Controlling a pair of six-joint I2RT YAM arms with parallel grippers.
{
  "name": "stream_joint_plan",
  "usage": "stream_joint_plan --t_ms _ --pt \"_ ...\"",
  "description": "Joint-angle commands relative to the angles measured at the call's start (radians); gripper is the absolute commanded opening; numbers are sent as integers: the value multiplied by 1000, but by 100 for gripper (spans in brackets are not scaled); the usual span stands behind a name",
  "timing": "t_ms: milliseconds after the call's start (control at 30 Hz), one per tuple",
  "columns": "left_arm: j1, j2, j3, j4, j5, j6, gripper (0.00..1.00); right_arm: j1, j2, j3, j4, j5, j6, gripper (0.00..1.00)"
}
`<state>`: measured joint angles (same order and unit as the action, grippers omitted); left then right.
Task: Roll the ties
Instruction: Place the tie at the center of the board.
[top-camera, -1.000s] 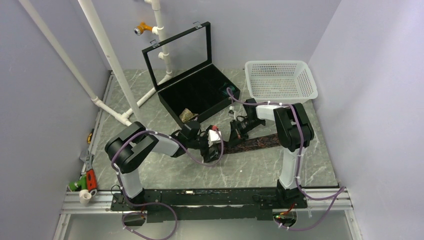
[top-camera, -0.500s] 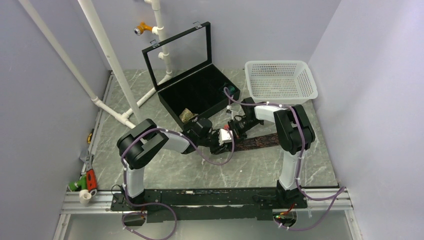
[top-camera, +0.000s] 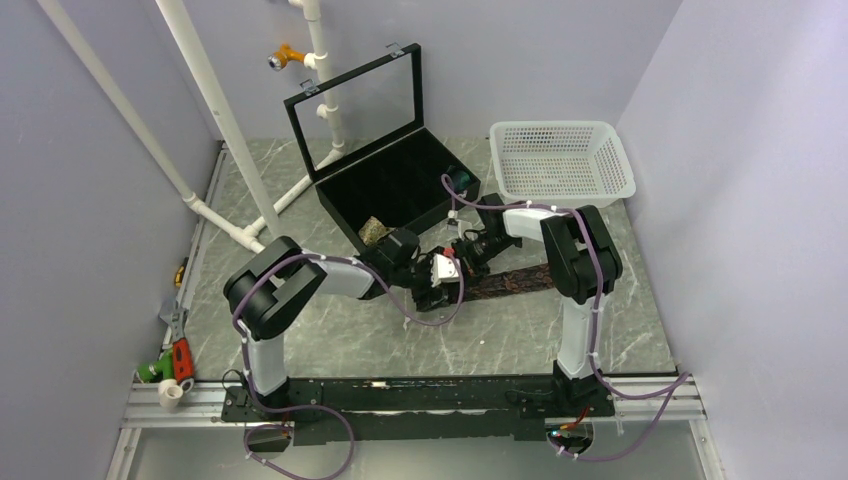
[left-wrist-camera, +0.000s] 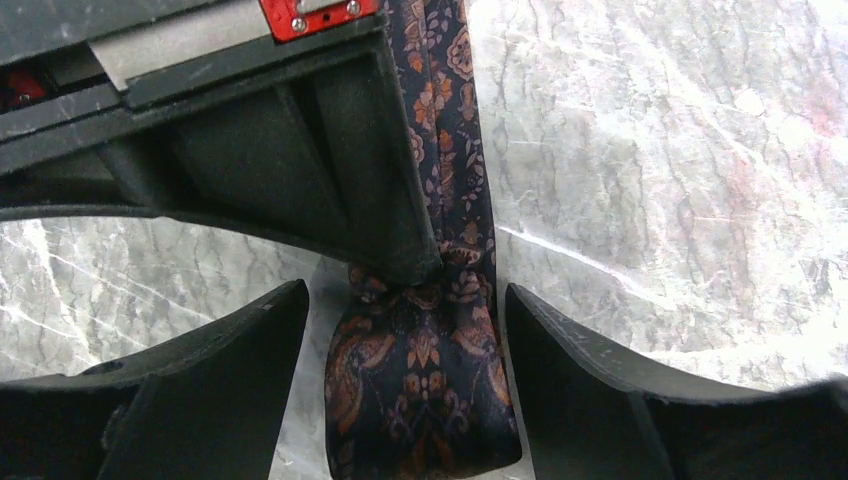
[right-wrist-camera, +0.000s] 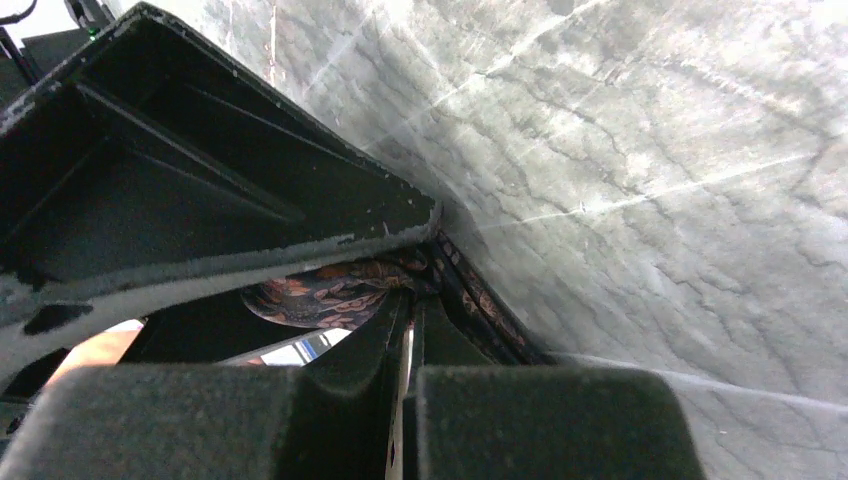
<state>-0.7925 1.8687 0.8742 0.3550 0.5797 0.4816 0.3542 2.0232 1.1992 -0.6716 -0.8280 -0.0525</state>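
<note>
The dark brown-maroon paisley tie (top-camera: 515, 281) lies flat on the marble table between the arms, its left end folded into a thick bundle (left-wrist-camera: 420, 395). My left gripper (top-camera: 443, 290) is open, one finger (left-wrist-camera: 215, 385) on each side of that bundle without touching it. My right gripper (top-camera: 463, 266) is shut, its tip pinching the puckered tie just beyond the bundle (left-wrist-camera: 425, 270); the tie (right-wrist-camera: 330, 290) shows ahead of its closed fingers (right-wrist-camera: 365, 400). A tan speckled tie (top-camera: 375, 230), rolled, sits in the black box. A teal tie (top-camera: 460, 178) sits at the box's right corner.
The black display box (top-camera: 400, 190) with its glass lid raised stands behind the grippers. A white mesh basket (top-camera: 560, 127) is at the back right. White pipes (top-camera: 225, 130) cross the left side. Small tools (top-camera: 172, 364) lie at the near left edge.
My left arm has shifted slightly right and back, keeping its open gripper around the tie's folded end next to the right gripper. The right gripper shifted slightly left. The tie's flat length looks shorter.
</note>
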Motion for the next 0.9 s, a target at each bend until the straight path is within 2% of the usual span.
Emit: stream_joint_plan --t_ms 0,200,467,567,700,867 --pt "12 -16 -38 -118 14 -18 79 -4 13 10 13 80 -41 0" --pt "50 -207 -213 90 15 -77 77 -3 40 -5 24 134 -39 0" --pt "51 -120 -182 235 17 -165 76 -4 60 -17 28 187 -46 0" --pt "49 -102 -167 280 37 -196 68 -2 61 -28 28 196 -51 0" --pt "41 -104 -135 300 65 -245 52 -3 56 -41 34 197 -51 0" --pt "4 -69 -71 287 85 -266 48 -3 55 -46 49 187 -42 0"
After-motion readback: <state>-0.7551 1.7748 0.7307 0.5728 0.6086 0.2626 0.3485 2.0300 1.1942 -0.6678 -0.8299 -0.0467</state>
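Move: The tie's rolled end lies between the left hand's open fingers, about 1 cm to the hand's left, level fore and aft and about 1 cm lower; the tie's flat tail runs off some 12 cm to the hand's right, 1 cm farther out and 2 cm lower. The black box is roughly 19 cm ahead and 10 cm left. From the right hand, shut on the tie, the rolled end is about 3 cm left, level fore and aft. The left fingers end up pinching the tie roll by its two sides: open, the left hand first backs off about 5 cm to the left and a little back, then comes in again to the right and slightly forward, rising 2–3 cm late, as the fingers narrow and their tips tilt up some 10 degrees. The right hand stays put, shut fingertips still holding the tie just right of the roll. ##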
